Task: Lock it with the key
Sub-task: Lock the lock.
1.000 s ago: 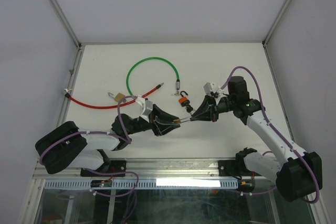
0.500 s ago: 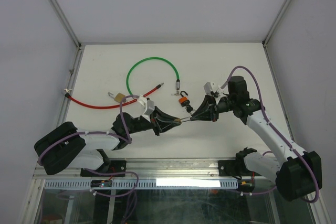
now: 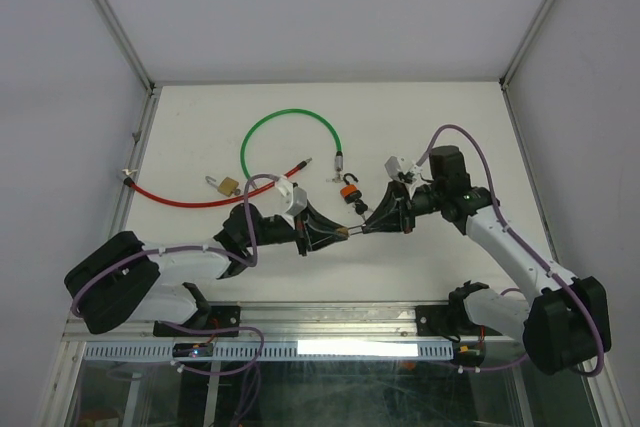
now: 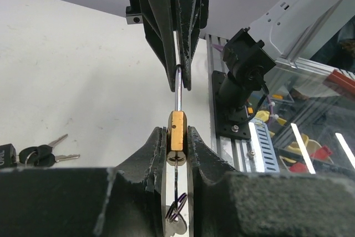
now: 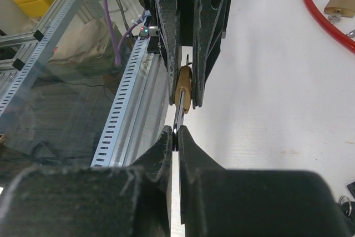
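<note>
A small brass padlock (image 4: pixel 177 136) hangs in the air between my two grippers, which face each other tip to tip. My left gripper (image 4: pixel 177 132) is shut on its brass body. My right gripper (image 5: pixel 176 136) is shut on the steel shackle (image 5: pixel 179 114), and its black fingers (image 4: pixel 166 31) fill the top of the left wrist view. A key (image 4: pixel 178 178) sits in the keyhole under the body, and its ring (image 4: pixel 177 208) hangs between the left jaws. From above, the padlock (image 3: pixel 344 231) is a small spot where the left gripper (image 3: pixel 336 233) and right gripper (image 3: pixel 359 228) meet.
On the table behind lie a green cable loop (image 3: pixel 288 125), a red cable (image 3: pixel 175 199) with a second brass padlock (image 3: pixel 228 185), and an orange padlock with keys (image 3: pixel 350 190). Those keys (image 4: pixel 40 152) lie behind the left gripper's tips. The table's metal rail (image 5: pixel 119 98) runs close by.
My left gripper has closed on the padlock body and shifted a little toward the right gripper. The right gripper has kept its hold on the shackle.
</note>
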You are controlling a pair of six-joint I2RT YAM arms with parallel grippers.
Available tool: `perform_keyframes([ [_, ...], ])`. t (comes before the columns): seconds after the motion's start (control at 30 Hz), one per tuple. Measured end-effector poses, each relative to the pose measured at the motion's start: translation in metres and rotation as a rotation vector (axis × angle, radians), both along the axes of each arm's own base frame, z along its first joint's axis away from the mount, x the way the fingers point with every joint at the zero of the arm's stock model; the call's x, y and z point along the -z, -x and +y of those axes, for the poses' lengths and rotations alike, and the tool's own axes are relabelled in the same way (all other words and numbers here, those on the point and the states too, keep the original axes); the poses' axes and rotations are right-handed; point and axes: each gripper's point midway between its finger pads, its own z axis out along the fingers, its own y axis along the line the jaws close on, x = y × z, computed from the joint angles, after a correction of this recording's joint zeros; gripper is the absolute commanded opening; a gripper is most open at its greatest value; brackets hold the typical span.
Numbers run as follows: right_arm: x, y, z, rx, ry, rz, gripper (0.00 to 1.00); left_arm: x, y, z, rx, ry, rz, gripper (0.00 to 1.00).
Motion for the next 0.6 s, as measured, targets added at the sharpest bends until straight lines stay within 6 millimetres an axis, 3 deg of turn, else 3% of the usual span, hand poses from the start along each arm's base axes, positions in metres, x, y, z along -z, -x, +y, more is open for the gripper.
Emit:
perform_keyframes([
  [0.33, 0.009, 0.003, 0.006, -0.029, 0.015, 0.033, 0.0, 0.024, 0.004, -0.008, 0.078, -0.064, 0.08, 0.0],
  [0.47, 0.01, -0.005, 0.006, -0.004, 0.042, 0.034, 0.0, 0.025, -0.003, -0.007, 0.058, -0.057, 0.114, 0.45],
  [0.6, 0.002, -0.012, 0.004, 0.031, 0.051, -0.006, 0.0, -0.015, -0.025, 0.005, -0.068, 0.117, 0.06, 0.87],
])
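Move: The brass padlock body is already in the left fingers; its shackle, gripped by the right hand, has its middle about 3 cm to the left hand's right, level with it. From the right hand the body lies some 6 cm left and 1 cm back. On the table some 16 cm below the left hand, the orange padlock lies about 14 cm ahead and 2 cm right, its black keys 10 cm ahead and 5 cm right. The left presses the body down about 3 cm against the right-held shackle, then opens, springing up and forward. ##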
